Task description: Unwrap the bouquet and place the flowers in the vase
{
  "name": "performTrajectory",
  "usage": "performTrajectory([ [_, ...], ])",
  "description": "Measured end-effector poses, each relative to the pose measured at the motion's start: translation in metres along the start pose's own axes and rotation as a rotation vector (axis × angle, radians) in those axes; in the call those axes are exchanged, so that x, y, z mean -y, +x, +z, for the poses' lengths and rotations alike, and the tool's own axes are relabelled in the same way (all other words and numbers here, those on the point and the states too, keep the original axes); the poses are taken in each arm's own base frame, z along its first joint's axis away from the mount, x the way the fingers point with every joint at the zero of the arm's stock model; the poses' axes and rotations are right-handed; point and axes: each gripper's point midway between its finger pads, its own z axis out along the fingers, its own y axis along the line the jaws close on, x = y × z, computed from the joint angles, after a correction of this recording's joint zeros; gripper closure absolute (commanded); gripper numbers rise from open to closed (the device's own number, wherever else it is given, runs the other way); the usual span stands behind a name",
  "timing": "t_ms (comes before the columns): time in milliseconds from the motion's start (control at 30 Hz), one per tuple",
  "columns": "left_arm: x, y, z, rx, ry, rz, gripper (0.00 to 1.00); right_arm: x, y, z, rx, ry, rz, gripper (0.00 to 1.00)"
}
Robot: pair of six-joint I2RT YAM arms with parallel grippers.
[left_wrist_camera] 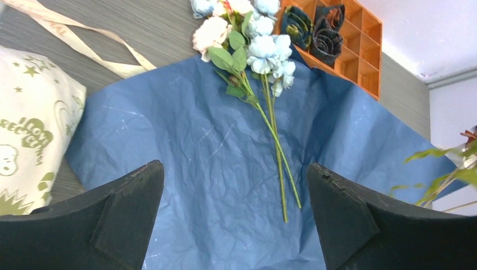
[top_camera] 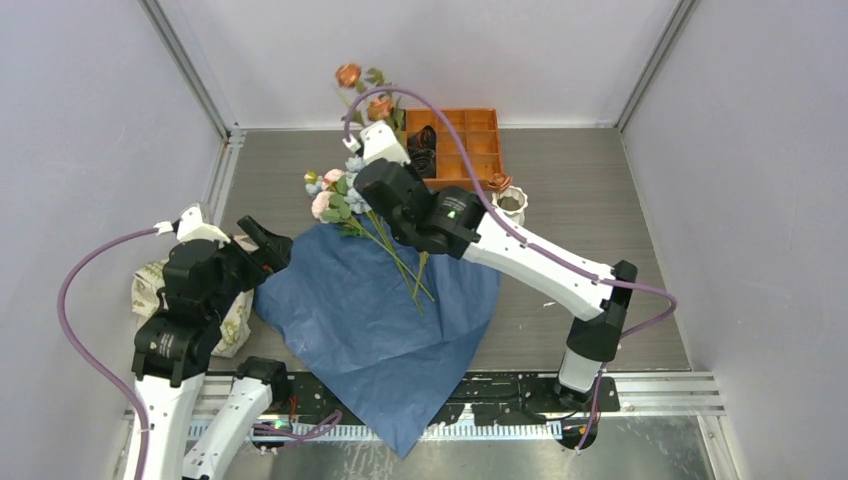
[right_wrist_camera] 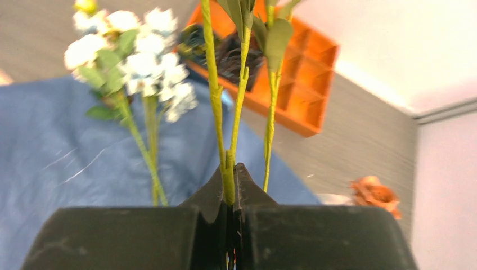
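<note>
The blue wrapping paper (top_camera: 380, 320) lies spread flat in the middle of the table. Pale blue and pink flowers (top_camera: 335, 195) rest on its far edge, stems pointing toward me. My right gripper (right_wrist_camera: 233, 169) is shut on a green flower stem (right_wrist_camera: 215, 101) and holds it upright above the paper; its orange blooms (top_camera: 348, 75) stand high near the back. The white vase (top_camera: 514, 205) stands right of the paper with one orange bloom (top_camera: 498, 182) at its rim. My left gripper (left_wrist_camera: 236, 166) hovers open over the paper's left part, holding nothing.
An orange compartment tray (top_camera: 480, 140) with dark rolled items sits at the back. A cream printed cloth bag (top_camera: 150, 285) lies left of the paper. A beige ribbon (left_wrist_camera: 84, 48) trails loose on the table beyond it. Grey walls close in both sides.
</note>
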Motion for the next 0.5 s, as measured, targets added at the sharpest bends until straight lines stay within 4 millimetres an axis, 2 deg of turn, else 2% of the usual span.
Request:
performTrajectory([
  [67,0.005,0.003,0.004,-0.026,0.017,0.001,0.03,0.026,-0.012,-0.003,0.037,0.076,-0.004,0.99],
  [167,0.013,0.007,0.011,-0.061,0.043,0.001,0.03,0.077,-0.029,-0.002,0.083,0.215,0.011,0.99],
  [300,0.020,0.009,0.017,-0.081,0.070,-0.001,0.03,0.147,-0.040,-0.006,0.138,0.412,0.041,0.99],
  [400,0.024,0.008,0.019,-0.081,0.087,-0.002,0.04,0.198,-0.049,-0.017,0.184,0.558,0.079,0.99],
  [500,0.028,0.007,0.022,-0.083,0.101,-0.003,0.04,0.229,-0.062,-0.030,0.234,0.657,0.120,0.99],
])
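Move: The vase, with one orange flower already in it, stands about 18 cm to the right of the right hand and its held orange flowers, some 2 cm nearer the base, its middle roughly 22 cm below. The blossoms of the blue and pink flowers lie some 11 cm ahead and 9 cm left; the orange tray is about 22 cm ahead and 8 cm right, both some 30 cm below. From the empty left hand the vase is about 37 cm right, 8 cm ahead and 18 cm below. The orange flowers, still pinched by their stems in the shut right gripper, are swept some 18 cm right and about 14 cm up, drifting forward too, until the hand is roughly in line sideways with the vase but high above and beyond it. The wrist turns some 30 degrees clockwise while the fingers tip up to about level. The open, empty left hand eases a few centimetres forward and right. ##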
